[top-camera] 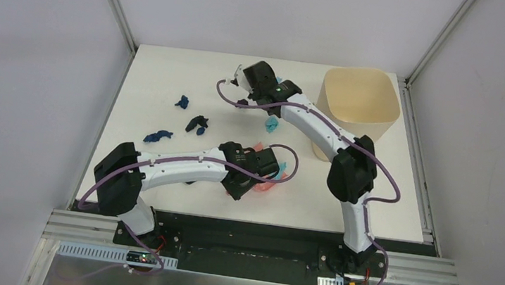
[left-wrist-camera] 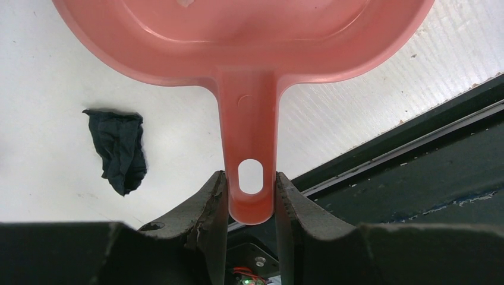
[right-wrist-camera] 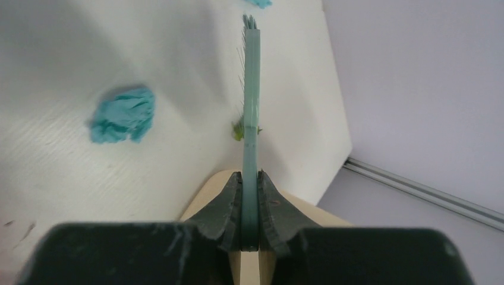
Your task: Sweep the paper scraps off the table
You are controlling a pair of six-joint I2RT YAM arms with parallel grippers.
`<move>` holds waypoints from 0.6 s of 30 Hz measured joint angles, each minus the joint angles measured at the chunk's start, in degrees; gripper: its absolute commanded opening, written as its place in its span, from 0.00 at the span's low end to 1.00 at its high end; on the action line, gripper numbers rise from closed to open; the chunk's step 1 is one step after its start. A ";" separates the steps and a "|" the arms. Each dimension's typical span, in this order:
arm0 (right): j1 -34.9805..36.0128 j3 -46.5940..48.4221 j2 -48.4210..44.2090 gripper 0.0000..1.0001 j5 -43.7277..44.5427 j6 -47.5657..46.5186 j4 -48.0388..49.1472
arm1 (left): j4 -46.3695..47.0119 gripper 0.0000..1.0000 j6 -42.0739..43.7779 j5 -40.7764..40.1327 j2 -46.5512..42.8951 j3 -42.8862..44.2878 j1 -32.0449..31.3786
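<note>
My left gripper [left-wrist-camera: 249,178] is shut on the handle of the pink dustpan [left-wrist-camera: 249,59], which is held above the white table [top-camera: 164,77] near its front edge. A black scrap [left-wrist-camera: 119,148] lies just left of the handle. My right gripper [right-wrist-camera: 250,177] is shut on the thin teal brush [right-wrist-camera: 251,89] at the far middle of the table. A light teal scrap [right-wrist-camera: 123,114] lies left of the brush and an olive green scrap [right-wrist-camera: 238,129] lies beneath it. In the top view, dark blue scraps [top-camera: 182,101] [top-camera: 158,135] and a black and blue one [top-camera: 197,124] lie left of centre.
A beige bin [top-camera: 358,104] stands at the far right of the table, next to the right arm. Grey frame posts rise at the far corners. The black base rail runs along the near edge [left-wrist-camera: 416,136].
</note>
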 measured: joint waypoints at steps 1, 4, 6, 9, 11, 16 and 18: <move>-0.26 0.00 1.44 0.00 1.84 -1.88 1.68 | 0.00 0.00 -0.02 0.02 -0.09 0.00 0.00; -0.96 0.00 3.82 0.00 5.49 -6.14 5.57 | -0.04 0.00 -0.04 0.24 -0.59 0.00 0.00; -1.46 0.00 4.68 0.00 7.56 -8.63 7.96 | -0.09 0.00 -0.04 0.70 -1.05 0.00 0.00; -2.38 0.35 5.60 0.00 9.53 -10.88 10.32 | -0.35 0.00 -0.04 1.11 -1.68 0.00 0.00; -3.08 1.20 6.60 0.00 10.32 -11.52 11.39 | -0.37 0.00 -0.04 1.16 -2.03 0.00 0.00; -5.51 2.25 8.61 0.00 10.78 -11.63 11.93 | -0.37 0.00 -0.11 1.49 -2.43 0.00 0.00; -6.43 2.25 8.92 0.00 10.80 -11.50 11.63 | -0.37 0.00 -0.15 1.49 -2.45 0.00 0.00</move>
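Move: The green scrap lies some 5 cm ahead and 16 cm to the right of my right hand, about 19 cm below it. At that same depth are one light-blue scrap about 14 cm ahead and 4 cm right, and another about 3 cm back and 4 cm right. The bin stands roughly 28 cm to the right and 2 cm back. From my left hand, the green scrap is about 34 cm ahead, 19 cm right and 7 cm lower. Still gripping the brush, I reach my right hand forward about 8 cm over the back of the table, and bear right more and more as I go, some 5 cm in all, towards the far side of the green scrap. I sink a couple of centimetres late on, and my wrist turns some 15 degrees, partly clockwise, with the fingers tipping up slightly. ##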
